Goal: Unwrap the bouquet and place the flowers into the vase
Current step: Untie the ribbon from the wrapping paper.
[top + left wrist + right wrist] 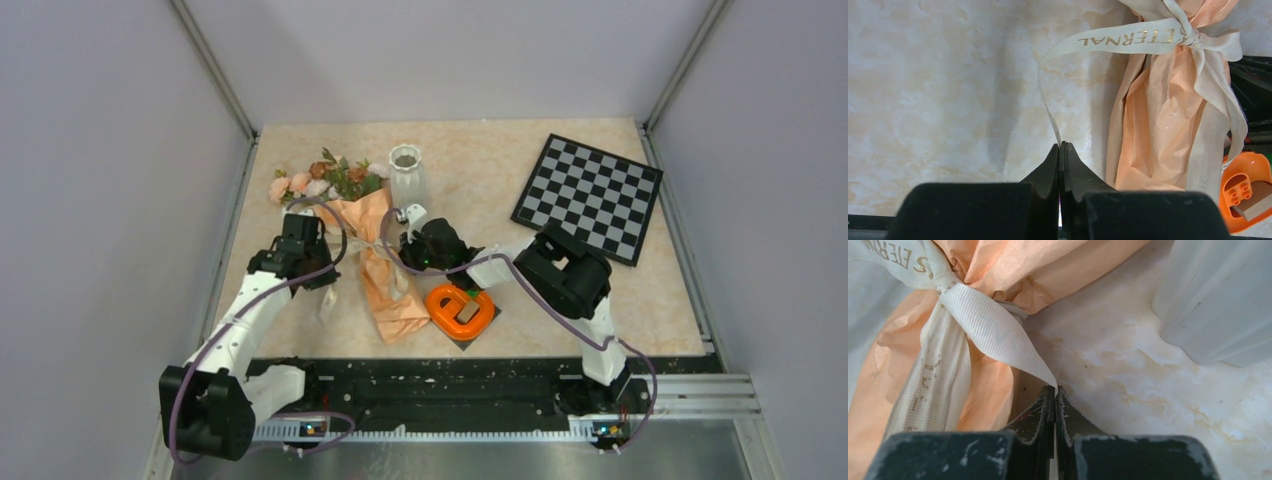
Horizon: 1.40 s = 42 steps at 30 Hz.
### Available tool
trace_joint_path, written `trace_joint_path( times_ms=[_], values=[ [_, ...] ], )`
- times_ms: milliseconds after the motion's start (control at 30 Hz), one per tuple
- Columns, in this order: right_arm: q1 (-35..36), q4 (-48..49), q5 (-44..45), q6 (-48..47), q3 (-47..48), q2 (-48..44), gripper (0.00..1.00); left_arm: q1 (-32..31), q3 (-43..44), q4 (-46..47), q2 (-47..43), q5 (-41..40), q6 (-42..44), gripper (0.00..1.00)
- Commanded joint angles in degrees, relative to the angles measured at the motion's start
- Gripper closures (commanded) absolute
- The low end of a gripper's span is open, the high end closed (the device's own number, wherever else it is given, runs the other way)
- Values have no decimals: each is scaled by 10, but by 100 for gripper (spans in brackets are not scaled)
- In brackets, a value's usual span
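The bouquet (pixel 385 270), peach paper tied with a cream ribbon (pixel 1128 37), lies on the table with its flowers (pixel 325 180) toward the far left. The white ribbed vase (pixel 406 172) stands upright just behind it. My left gripper (pixel 1062 145) is shut on one ribbon tail, left of the wrap. My right gripper (pixel 1055 388) is shut on the other ribbon tail (pixel 998 335), right of the knot, with the vase (pixel 1218 300) close at its upper right. The knot still cinches the paper (pixel 993 270).
An orange plastic ring (pixel 461 308) on a dark square lies right of the bouquet's lower end, under the right arm. A tilted checkerboard (pixel 588 195) sits at the back right. Grey walls enclose the table on three sides.
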Motion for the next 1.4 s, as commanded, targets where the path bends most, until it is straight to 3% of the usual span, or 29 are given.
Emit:
trace_joint_path(
  times_ms=[0,567,833,1367],
  values=[
    [-1,28,0,2,11,-8,100,6,9,-6,5,-18,13,100],
    [5,-4,21,58,-34,-97,100,34,32,-18,36,-72,13,100],
    [23,-52,114,57,-43,-130,100,65,40,8,52,-67,27,100],
    [64,-189,268,-4,31,-145,100,78,117,-26,95,-112,112,100]
  ],
)
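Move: The bow's knot lies about 9 cm ahead of the left hand, 11 cm to its right and some 4 cm lower; the flowers are roughly 27 cm straight ahead. From the right hand the knot is about 7 cm left, 4 cm ahead and slightly higher. The vase stands some 10 cm ahead of the right hand and 2 cm right; the orange tray is about 14 cm back and 15 cm right. Each hand already pinches a ribbon strip. Still pinching, the left hand pulls its ribbon leftward about 7 cm, then forward-up; right draws up and right. ##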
